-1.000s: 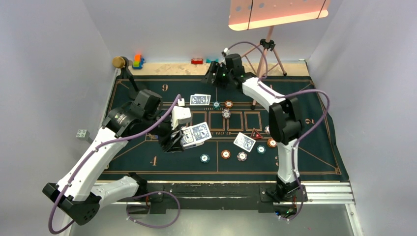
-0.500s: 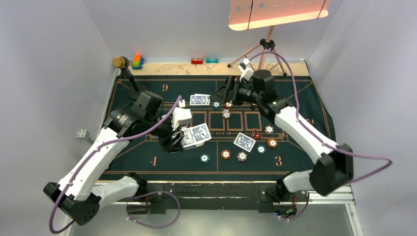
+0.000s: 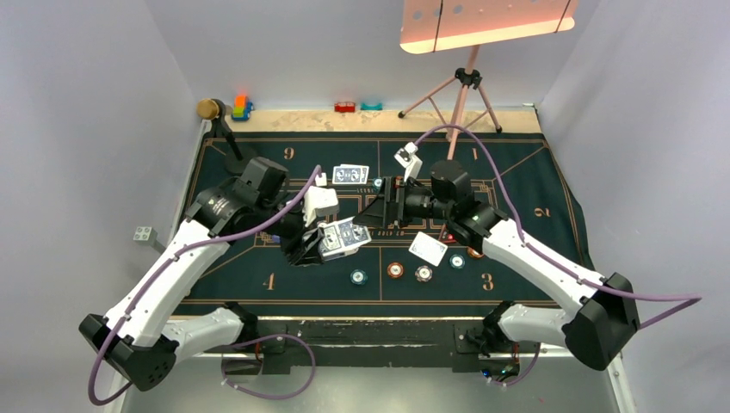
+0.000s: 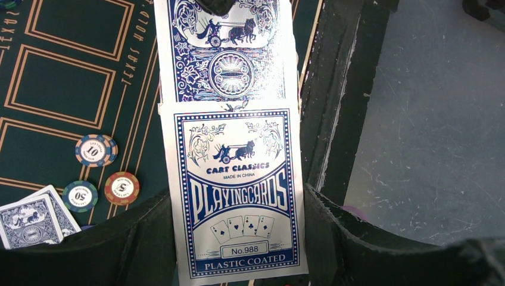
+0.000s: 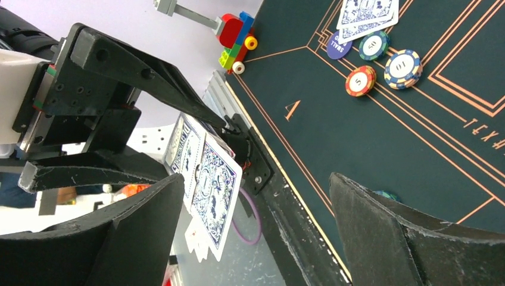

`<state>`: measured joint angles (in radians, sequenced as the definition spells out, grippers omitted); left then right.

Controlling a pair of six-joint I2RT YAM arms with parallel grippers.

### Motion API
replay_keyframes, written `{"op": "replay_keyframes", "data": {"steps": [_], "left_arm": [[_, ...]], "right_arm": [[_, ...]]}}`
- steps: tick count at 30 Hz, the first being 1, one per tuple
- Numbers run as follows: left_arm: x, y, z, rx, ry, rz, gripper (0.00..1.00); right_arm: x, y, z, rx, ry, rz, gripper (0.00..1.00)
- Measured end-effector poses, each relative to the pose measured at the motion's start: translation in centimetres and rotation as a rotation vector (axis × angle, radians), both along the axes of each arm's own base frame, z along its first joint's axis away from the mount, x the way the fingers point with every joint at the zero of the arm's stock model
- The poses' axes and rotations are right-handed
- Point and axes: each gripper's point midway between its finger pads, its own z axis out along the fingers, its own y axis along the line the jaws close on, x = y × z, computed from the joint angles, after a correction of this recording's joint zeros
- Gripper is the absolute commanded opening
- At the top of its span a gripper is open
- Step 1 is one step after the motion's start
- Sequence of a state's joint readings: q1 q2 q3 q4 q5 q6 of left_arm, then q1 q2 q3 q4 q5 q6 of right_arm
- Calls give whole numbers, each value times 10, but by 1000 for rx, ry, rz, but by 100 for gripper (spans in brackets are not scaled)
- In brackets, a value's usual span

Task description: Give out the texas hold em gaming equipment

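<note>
My left gripper [image 3: 331, 243] [image 4: 238, 244] is shut on a blue-and-white pack of playing cards [image 3: 342, 237] [image 4: 235, 202], held above the mat, with one blue-backed card [image 4: 223, 50] sticking out past it. My right gripper [image 3: 383, 205] [image 5: 256, 238] stands open just right of the pack, facing it, and the protruding card [image 5: 209, 187] lies close to its left finger [image 5: 113, 238] without being gripped. Face-down cards lie at the back [image 3: 350, 175] and the right [image 3: 428, 249]. Teal [image 3: 358, 277], orange [image 3: 395, 270] and white [image 3: 423, 274] chips sit on the felt.
The dark green felt mat [image 3: 250, 267] covers the table. A lamp tripod [image 3: 460, 86] stands at the back right. Toy blocks [image 3: 241, 107] [image 5: 238, 42] sit at the back left, and more blocks [image 3: 346, 107] lie at the back edge. A dark-blue button [image 5: 337, 44] lies beside three chips.
My right arm has swung from the back of the mat forward and left, up to the pack, and its jaws have opened wider. The left arm has held still with the pack.
</note>
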<state>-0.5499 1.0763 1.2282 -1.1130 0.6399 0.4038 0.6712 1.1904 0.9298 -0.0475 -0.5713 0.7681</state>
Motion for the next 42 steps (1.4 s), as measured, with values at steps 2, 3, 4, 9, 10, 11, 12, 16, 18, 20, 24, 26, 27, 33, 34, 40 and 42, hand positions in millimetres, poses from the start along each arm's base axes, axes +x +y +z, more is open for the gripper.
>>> {"op": "replay_keyframes", "data": {"steps": [2, 3, 4, 9, 10, 11, 12, 16, 18, 20, 24, 26, 27, 33, 34, 40, 42], "left_arm": [[1, -1, -1, 3, 5, 0, 0], [2, -1, -2, 5, 7, 0, 0], [2, -1, -2, 6, 9, 0, 0], [3, -2, -3, 6, 9, 0, 0], [4, -2, -2, 4, 7, 0, 0], [4, -2, -1, 3, 6, 0, 0], [4, -3, 0, 3, 4, 0, 0], [5, -3, 4, -4, -8, 0, 0], [6, -4, 6, -7, -13, 0, 0], [6, -4, 7, -8, -15, 0, 0], [7, -4, 9, -11, -20, 0, 0], [7, -4, 9, -11, -20, 0, 0], [6, -4, 9, -11, -19, 0, 0], [5, -3, 8, -6, -13, 0, 0], [5, -3, 8, -6, -13, 0, 0], [5, -2, 10, -11, -21, 1, 0], [4, -2, 11, -13, -24, 2, 0]], "right_arm": [[-1, 1, -3, 7, 14, -2, 97], [-2, 2, -4, 12, 20, -1, 97], [-3, 4, -5, 19, 23, 3, 97], [-12, 19, -2, 64, 42, 50, 98], [-13, 24, -2, 76, 51, 58, 98], [-14, 26, -3, 83, 58, 62, 98], [-15, 28, -5, 94, 67, 65, 98], [-19, 30, -16, 111, 114, 61, 90], [-20, 30, -16, 116, 126, 60, 85], [-19, 31, -14, 125, 124, 59, 81], [-19, 31, -13, 131, 126, 58, 73], [-19, 31, -13, 128, 130, 56, 70], [-19, 31, -14, 127, 131, 54, 69], [-19, 29, -14, 120, 134, 45, 64], [-19, 29, -14, 119, 135, 43, 63], [-15, 20, -8, 124, 124, 16, 58], [-12, 16, -5, 127, 116, 4, 57]]}}
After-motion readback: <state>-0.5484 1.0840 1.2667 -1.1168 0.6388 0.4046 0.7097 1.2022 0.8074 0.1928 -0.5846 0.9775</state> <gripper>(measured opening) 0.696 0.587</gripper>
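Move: The card jutting from the box lies about 4 cm back, 4 cm to the left and 2 cm below the wide-open right hand. Roughly 13 cm below that hand on the mat are the green chips, some 8 cm back and 2 cm left, the red chips, 6 cm back and 8 cm right, and a loose card, 17 cm straight right. From the left hand, which holds the box, the jutting card is level ahead, 6 cm right and 5 cm down. The right hand's upper finger comes down onto the jutting card and drags it. The hand reaches about 3 cm left, 2 cm back and 1.5 cm down, tilting some 10 degrees. Its fingers then close from wide to a little over half open, and it starts easing back right and up. The left hand keeps gripping the box and rises about 1 cm. ##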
